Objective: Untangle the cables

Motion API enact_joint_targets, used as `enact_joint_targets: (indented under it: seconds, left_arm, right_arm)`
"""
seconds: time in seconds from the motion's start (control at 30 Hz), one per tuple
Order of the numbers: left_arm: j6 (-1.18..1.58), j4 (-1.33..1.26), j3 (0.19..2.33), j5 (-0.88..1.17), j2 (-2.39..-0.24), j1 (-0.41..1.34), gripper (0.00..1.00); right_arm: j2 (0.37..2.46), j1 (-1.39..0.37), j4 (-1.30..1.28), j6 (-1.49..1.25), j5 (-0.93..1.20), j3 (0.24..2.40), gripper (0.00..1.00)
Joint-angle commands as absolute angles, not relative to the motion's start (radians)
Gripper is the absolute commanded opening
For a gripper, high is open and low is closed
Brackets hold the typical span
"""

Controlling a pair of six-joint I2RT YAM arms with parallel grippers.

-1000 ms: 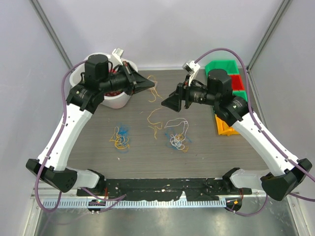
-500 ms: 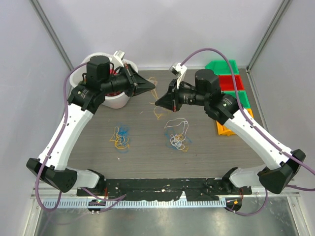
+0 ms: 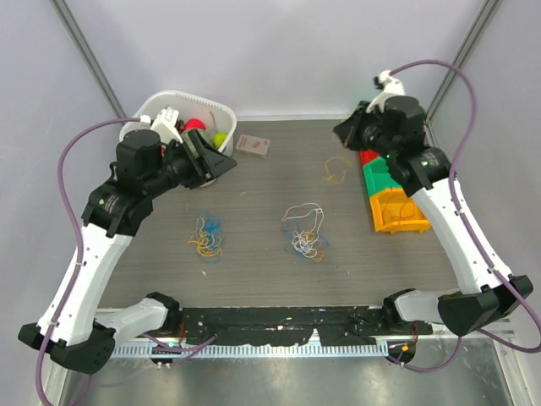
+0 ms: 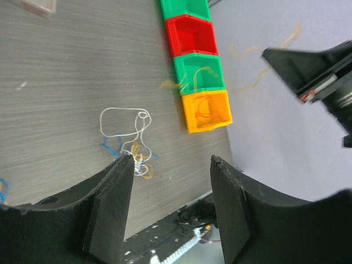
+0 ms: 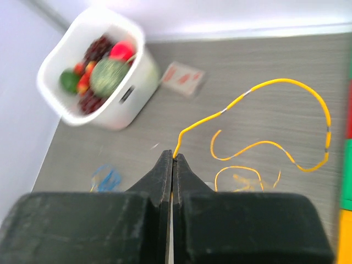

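Note:
My right gripper [image 5: 174,157] is shut on one end of a thin yellow cable [image 5: 286,82], which curls away from its tips. From above, the right gripper [image 3: 341,132] is raised at the back right, and the yellow cable [image 3: 336,172] dangles below it, left of the bins. A white, orange and blue tangle of cables [image 3: 304,233] lies mid-table, and a blue and yellow tangle [image 3: 205,238] lies to its left. My left gripper [image 3: 225,165] hovers at the back left, open with nothing between its fingers [image 4: 115,187]. The white tangle [image 4: 129,129] shows beyond them.
A white tub [image 3: 221,112] of toy fruit stands at the back left, with a small card [image 3: 253,145] beside it. A row of green, red and orange bins [image 3: 397,222] lines the right side. Thick purple-grey hoses [image 3: 63,169] arc over both arms.
My right gripper shut on the yellow cable and carried it up to the back right. My left gripper opened, let go and drew back to the left.

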State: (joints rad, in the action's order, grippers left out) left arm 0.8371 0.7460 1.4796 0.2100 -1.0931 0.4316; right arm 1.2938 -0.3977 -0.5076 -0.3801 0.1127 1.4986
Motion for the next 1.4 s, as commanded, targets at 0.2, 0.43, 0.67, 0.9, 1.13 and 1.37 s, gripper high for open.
enact_joint_targets:
  seconds: [0.2, 0.43, 0.67, 0.9, 1.13, 1.37]
  left_arm:
    - [0.529, 0.758, 1.443, 0.201, -1.172, 0.448, 0.74]
    - [0.272, 0.814, 1.581, 0.127, -1.284, 0.659, 0.83]
    - [0.267, 0.799, 1.534, 0.178, -1.264, 0.676, 0.84]
    - [0.227, 0.816, 1.536, 0.146, -1.259, 0.707, 0.86]
    - [0.222, 0.830, 1.532, 0.141, -1.247, 0.709, 0.87]
    - [0.218, 0.836, 1.534, 0.140, -1.244, 0.710, 0.88]
  right_arm:
    - [1.305, -0.131, -0.551, -0.348, -0.180, 1.591, 0.01]
    - [1.396, 0.047, -0.410, -0.345, -0.124, 1.479, 0.01]
    - [1.468, 0.077, -0.474, -0.328, -0.115, 1.621, 0.01]
    - [1.497, 0.078, -0.540, -0.333, -0.123, 1.785, 0.01]
    - [1.552, 0.086, -0.497, -0.313, -0.153, 1.769, 0.01]
    - [1.566, 0.094, -0.388, -0.340, -0.135, 1.540, 0.01]
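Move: The right hand holds the yellow cable aloft; the front green bin lies about 9 cm ahead, 26 cm right and 34 cm below. Its neighbours, at the same sideways distance from this hand, are the red bin, 22 cm ahead, and the yellow bin, 3 cm back. For the empty left hand, the white-and-blue tangle is level ahead, some 19 cm right and 38 cm below; the blue-yellow clump lies 2 cm back and 11 cm left. Keeping the yellow cable pinched in its shut fingers, the right hand swings about 23 cm right and 11 cm forward until it is high over the front green bin, turning some 40 degrees clockwise, and there it dips, bobs back up and starts to sink again with the cable hanging below. Meanwhile the empty left hand sinks about 7 cm and shifts 6 cm right, towards the white-and-blue tangle, turning clockwise and rolling its left side up while its fingers open wider, still well clear of the table. ##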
